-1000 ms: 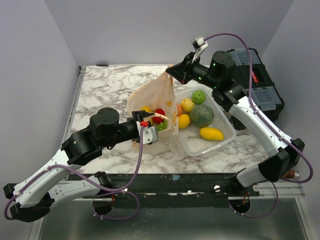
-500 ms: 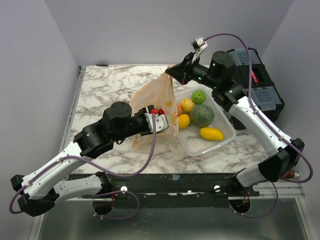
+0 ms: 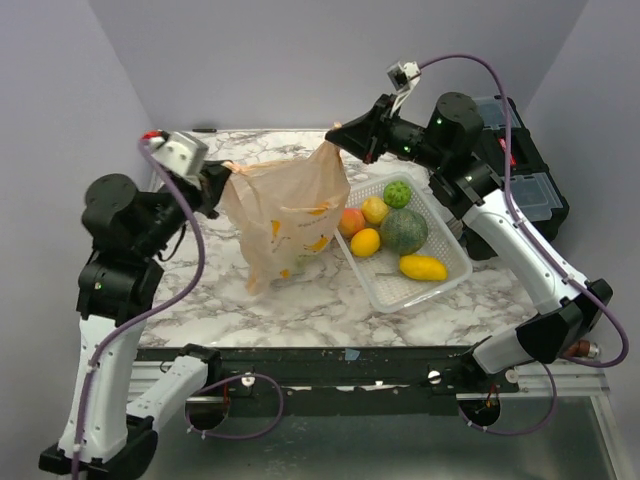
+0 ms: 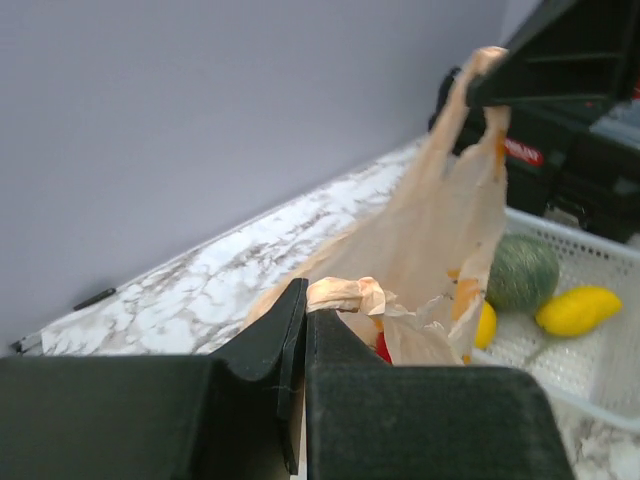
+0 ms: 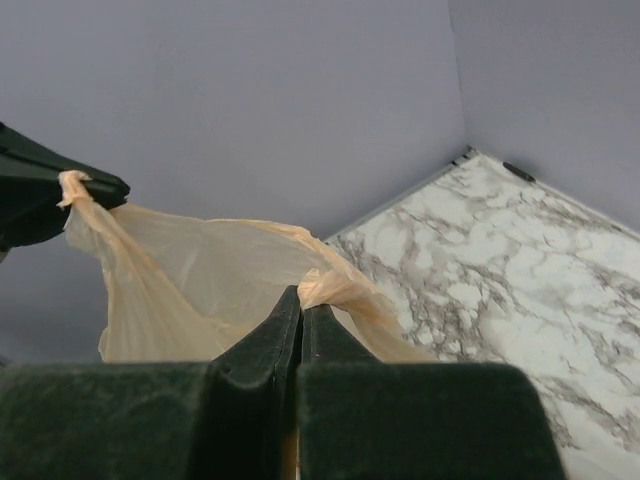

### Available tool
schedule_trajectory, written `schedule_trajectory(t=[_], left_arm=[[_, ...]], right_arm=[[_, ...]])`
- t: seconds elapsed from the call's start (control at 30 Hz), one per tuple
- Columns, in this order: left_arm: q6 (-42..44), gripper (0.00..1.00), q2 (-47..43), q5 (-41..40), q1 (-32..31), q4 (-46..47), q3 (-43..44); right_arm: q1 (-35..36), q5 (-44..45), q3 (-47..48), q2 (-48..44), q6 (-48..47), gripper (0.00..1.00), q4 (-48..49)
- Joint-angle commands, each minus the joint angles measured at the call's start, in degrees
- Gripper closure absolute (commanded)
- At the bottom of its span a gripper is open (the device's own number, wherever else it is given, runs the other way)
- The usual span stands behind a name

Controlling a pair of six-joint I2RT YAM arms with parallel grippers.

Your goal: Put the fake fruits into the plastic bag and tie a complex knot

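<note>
The pale-orange plastic bag [image 3: 285,215] hangs stretched between both grippers, its bottom near the marble table [image 3: 200,290]. My left gripper [image 3: 222,178] is shut on the bag's left handle [image 4: 345,293], raised at the table's left. At the back centre my right gripper [image 3: 338,140] is shut on the other handle [image 5: 335,285]. Yellow and orange prints show on the bag, and a red fake fruit in the left wrist view. Several more fruits, among them a green melon [image 3: 404,230] and a mango [image 3: 423,267], lie in the white basket [image 3: 450,285]. No knot is in view.
The white lattice basket stands right of the bag, close against it. A black toolbox [image 3: 525,185] sits at the back right behind the right arm. Grey walls close in the table on the left, back and right.
My left gripper left the bag's mouth, shut on the bag's left handle and rose up and to the left. The bag now hangs spread between both grippers. The right gripper rose slightly.
</note>
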Motion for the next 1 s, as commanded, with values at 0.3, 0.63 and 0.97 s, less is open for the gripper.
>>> schedule_trajectory(t=[0.3,0.63,0.97], left_arm=[[-13.3,1.00,8.5,13.8,27.6,-0.5,4.7],[1.6,0.91,11.4,16.3,32.4,-7.3,-1.3],[35.0,0.22,9.0,29.5,34.0,-39.0,11.9]], right_arm=[[0.8,4.3,-2.1,-5.5,8.7,0.99,4.6],[0.8,1.3,-10.8,-7.4,3.6,0.99,7.2],[0.8,-0.4,-9.0,-6.3,3.0,0.99,8.4]])
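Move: Bunched in the left fingers is one top corner of the plastic bag; its fruit-filled body hangs about 10 cm to that hand's right, 6 cm ahead and some 25 cm below, and the corner in the right hand is roughly 18 cm right and 7 cm ahead, level. From the right hand, the bag's body lies about 8 cm left, 3 cm back, 25 cm below; the orange is 9 cm right, 3 cm back, and the melon 18 cm right, level with it, both some 40 cm below. Flicking the bag between them, both hands first rise some 6 cm, then drop again. The left swings left about 12 cm and forward past its start, tips down over 20 degrees and sinks about 10 cm below where it began; then it opens wide, lets go of the corner and draws back some 5 cm, rising slightly. The right, also easing back a little, keeps its corner pinched. ##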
